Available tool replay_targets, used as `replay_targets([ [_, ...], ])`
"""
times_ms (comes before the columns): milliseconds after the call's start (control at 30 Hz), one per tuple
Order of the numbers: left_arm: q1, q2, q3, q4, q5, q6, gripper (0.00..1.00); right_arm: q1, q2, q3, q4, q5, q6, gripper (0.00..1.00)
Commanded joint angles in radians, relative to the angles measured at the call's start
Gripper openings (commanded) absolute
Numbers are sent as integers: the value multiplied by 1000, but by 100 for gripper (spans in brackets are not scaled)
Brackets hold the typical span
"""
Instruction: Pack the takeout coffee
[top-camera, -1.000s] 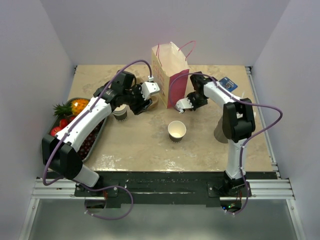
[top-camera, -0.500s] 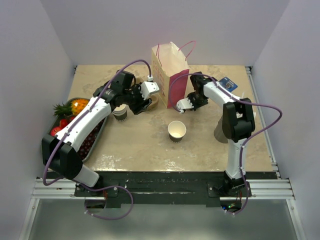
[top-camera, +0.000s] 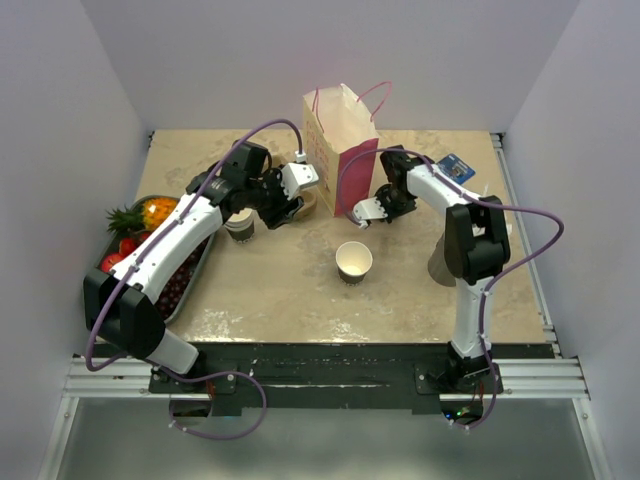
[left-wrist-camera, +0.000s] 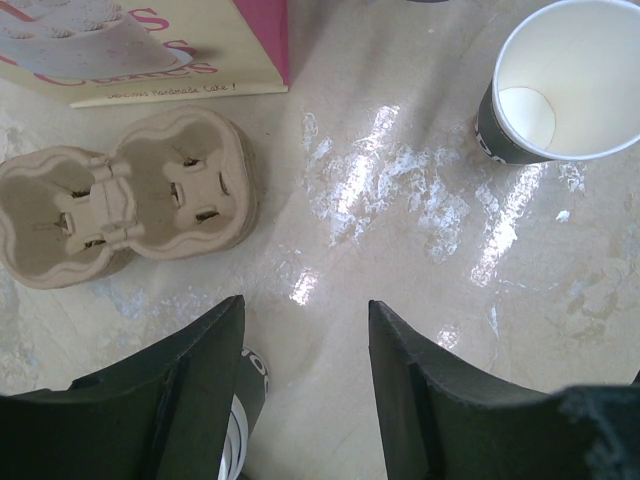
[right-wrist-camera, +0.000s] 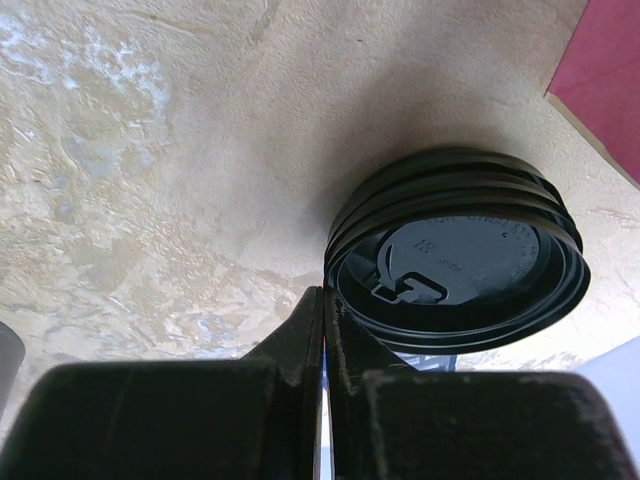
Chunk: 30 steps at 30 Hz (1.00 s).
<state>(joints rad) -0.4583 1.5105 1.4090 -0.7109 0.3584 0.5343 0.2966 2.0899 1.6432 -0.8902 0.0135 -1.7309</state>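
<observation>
A lidless paper cup (top-camera: 354, 260) with a dark band and white inside (left-wrist-camera: 565, 85) stands mid-table. A lidded takeout coffee is out of view. My right gripper (top-camera: 362, 212) is beside the bag's pink side. In the right wrist view it is shut (right-wrist-camera: 323, 292), its tips pinching the rim of the top black lid (right-wrist-camera: 470, 265) of a lid stack. My left gripper (top-camera: 285, 205) hovers open (left-wrist-camera: 305, 310) over bare table, with nothing between its fingers. Stacked lidless cups (top-camera: 240, 226) show under its left finger (left-wrist-camera: 190, 390).
A cream and pink paper bag (top-camera: 340, 140) stands at the back centre. A pulp cup carrier (left-wrist-camera: 130, 205) lies to the left of it. A fruit tray (top-camera: 150, 250) sits on the left. A brown stack (top-camera: 438, 268) stands behind the right arm.
The right gripper's fingers have closed at the lid stack. Both arms and the cup stay where they were.
</observation>
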Motion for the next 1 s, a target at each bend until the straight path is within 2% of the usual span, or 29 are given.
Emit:
replay_targets([
  [0, 9, -9, 18, 37, 7, -7, 57, 6, -33, 26, -32, -10, 22, 0],
  [633, 9, -9, 10, 42, 31, 4, 57, 7, -148, 84, -107, -83, 139, 0],
  [967, 7, -64, -83, 54, 108, 127, 57, 12, -214, 170, -219, -201, 269, 0],
])
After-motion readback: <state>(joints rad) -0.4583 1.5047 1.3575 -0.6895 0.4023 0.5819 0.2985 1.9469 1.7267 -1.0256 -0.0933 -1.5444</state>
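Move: The right fingers are already shut on the near rim of the top black lid, its middle about 4 cm ahead and 1 cm left. The open paper cup stands some 15 cm back and 9 cm left; the bag is roughly 9 cm ahead, 14 cm left, the blue card 10 cm ahead, 14 cm right. From the left hand the cup is about 5 cm back, 13 cm right and 14 cm below. The right hand, still pinching the top lid's rim, lifts it about 7 cm from the stack, tilting slightly. ##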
